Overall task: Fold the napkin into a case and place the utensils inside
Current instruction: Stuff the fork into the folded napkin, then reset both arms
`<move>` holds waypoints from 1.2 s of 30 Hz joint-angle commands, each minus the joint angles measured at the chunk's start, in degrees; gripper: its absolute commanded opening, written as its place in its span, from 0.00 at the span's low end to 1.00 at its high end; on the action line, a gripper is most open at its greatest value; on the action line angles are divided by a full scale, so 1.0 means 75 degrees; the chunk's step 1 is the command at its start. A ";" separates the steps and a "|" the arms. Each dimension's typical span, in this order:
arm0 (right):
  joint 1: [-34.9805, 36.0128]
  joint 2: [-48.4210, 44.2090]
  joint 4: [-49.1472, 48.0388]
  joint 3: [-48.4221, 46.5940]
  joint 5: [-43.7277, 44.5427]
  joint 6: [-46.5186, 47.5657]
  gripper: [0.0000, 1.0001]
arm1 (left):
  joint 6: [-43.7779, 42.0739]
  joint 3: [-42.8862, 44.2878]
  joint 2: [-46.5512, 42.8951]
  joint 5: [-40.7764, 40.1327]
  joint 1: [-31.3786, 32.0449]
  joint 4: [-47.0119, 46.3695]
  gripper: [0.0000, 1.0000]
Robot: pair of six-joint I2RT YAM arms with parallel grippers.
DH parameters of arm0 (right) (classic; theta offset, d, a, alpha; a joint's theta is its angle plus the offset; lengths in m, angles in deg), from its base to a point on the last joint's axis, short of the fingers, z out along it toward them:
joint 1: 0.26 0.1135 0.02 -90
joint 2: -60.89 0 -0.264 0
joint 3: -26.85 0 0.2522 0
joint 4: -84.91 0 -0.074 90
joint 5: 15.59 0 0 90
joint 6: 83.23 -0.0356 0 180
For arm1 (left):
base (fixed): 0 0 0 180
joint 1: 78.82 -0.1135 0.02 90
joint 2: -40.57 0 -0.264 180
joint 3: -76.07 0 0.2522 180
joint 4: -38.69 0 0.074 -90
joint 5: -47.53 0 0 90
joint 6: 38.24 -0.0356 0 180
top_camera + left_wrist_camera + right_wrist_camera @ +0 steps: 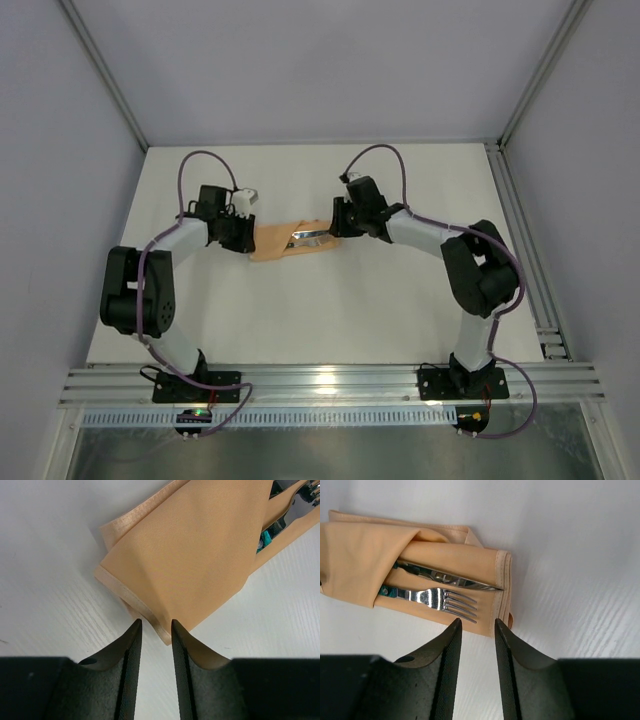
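The peach-orange napkin (280, 245) lies folded into a flat case (455, 560) at mid-table. The fork (435, 598) and knife (450, 580) are tucked in it, silver ends sticking out toward the right arm. A teal handle (266, 537) peeks out under the top flap (200, 545). My left gripper (155, 622) is open at the case's left corner; the cloth tip lies between the fingertips, unclamped. My right gripper (477, 621) is open at the case's right end, just short of the fork tines, with nothing between its fingers. From above, the left gripper (250, 243) and right gripper (333, 228) flank the case.
White table (380, 310) all around, with grey walls on three sides. An aluminium rail (330, 385) carrying both arm bases runs along the near edge. Another rail (525, 250) runs down the right side.
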 commanded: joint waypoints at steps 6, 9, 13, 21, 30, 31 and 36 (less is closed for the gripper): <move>-0.0467 -0.1134 0.0419 0.0067 0.0747 0.0633 0.60 | -0.0185 0.0405 -0.0884 -0.0312 -0.0268 0.0208 0.41; -0.0959 -0.1790 0.0418 0.0514 0.1122 0.0691 0.82 | -0.0185 0.0499 -0.1340 -0.0313 -0.0444 0.0395 0.46; -0.1581 -0.2657 0.0629 0.1111 0.1192 0.0866 0.84 | -0.0442 0.0370 -0.2195 -0.0382 -0.0784 0.0828 0.52; -0.1769 -0.3865 0.0899 0.2342 0.0900 0.1090 0.84 | -0.1812 -0.0367 -0.3919 -0.0652 -0.2388 0.3288 0.56; -0.1921 -0.5504 0.1823 0.3140 0.2316 0.0317 0.86 | -0.3044 -0.2392 -0.6216 -0.2033 -0.4299 0.4450 0.70; -0.1945 -0.5611 0.2126 0.3198 0.2642 0.0247 0.86 | -0.3044 -0.2547 -0.6380 -0.2047 -0.4312 0.4462 0.70; -0.1945 -0.6115 0.2901 0.3456 0.3500 -0.0350 0.89 | -0.2869 -0.3099 -0.7236 -0.2422 -0.4323 0.4228 0.76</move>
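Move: The fork, its handle tucked in the folded napkin, has its middle about 10 cm to the left of my right hand, 1 cm nearer me and some 3 cm below. Beside it the knife centres roughly 8 cm left and 2 cm farther out; the folded napkin's middle is 11 cm left, level with the hand. From my left hand, low at the napkin's left end, the fork's middle is about 13 cm to the right and 2 cm ahead. I leave the napkin with both hands, fingers opening wider. My right hand swings right and up off the tine end, then draws back, dipping before it rises again: some 20 cm right altogether, turning clockwise. My left hand lifts about 12 cm off the other end while going left, then sweeps back and left, sinking towards the table's near-left corner and turning about 20 degrees counter-clockwise. ##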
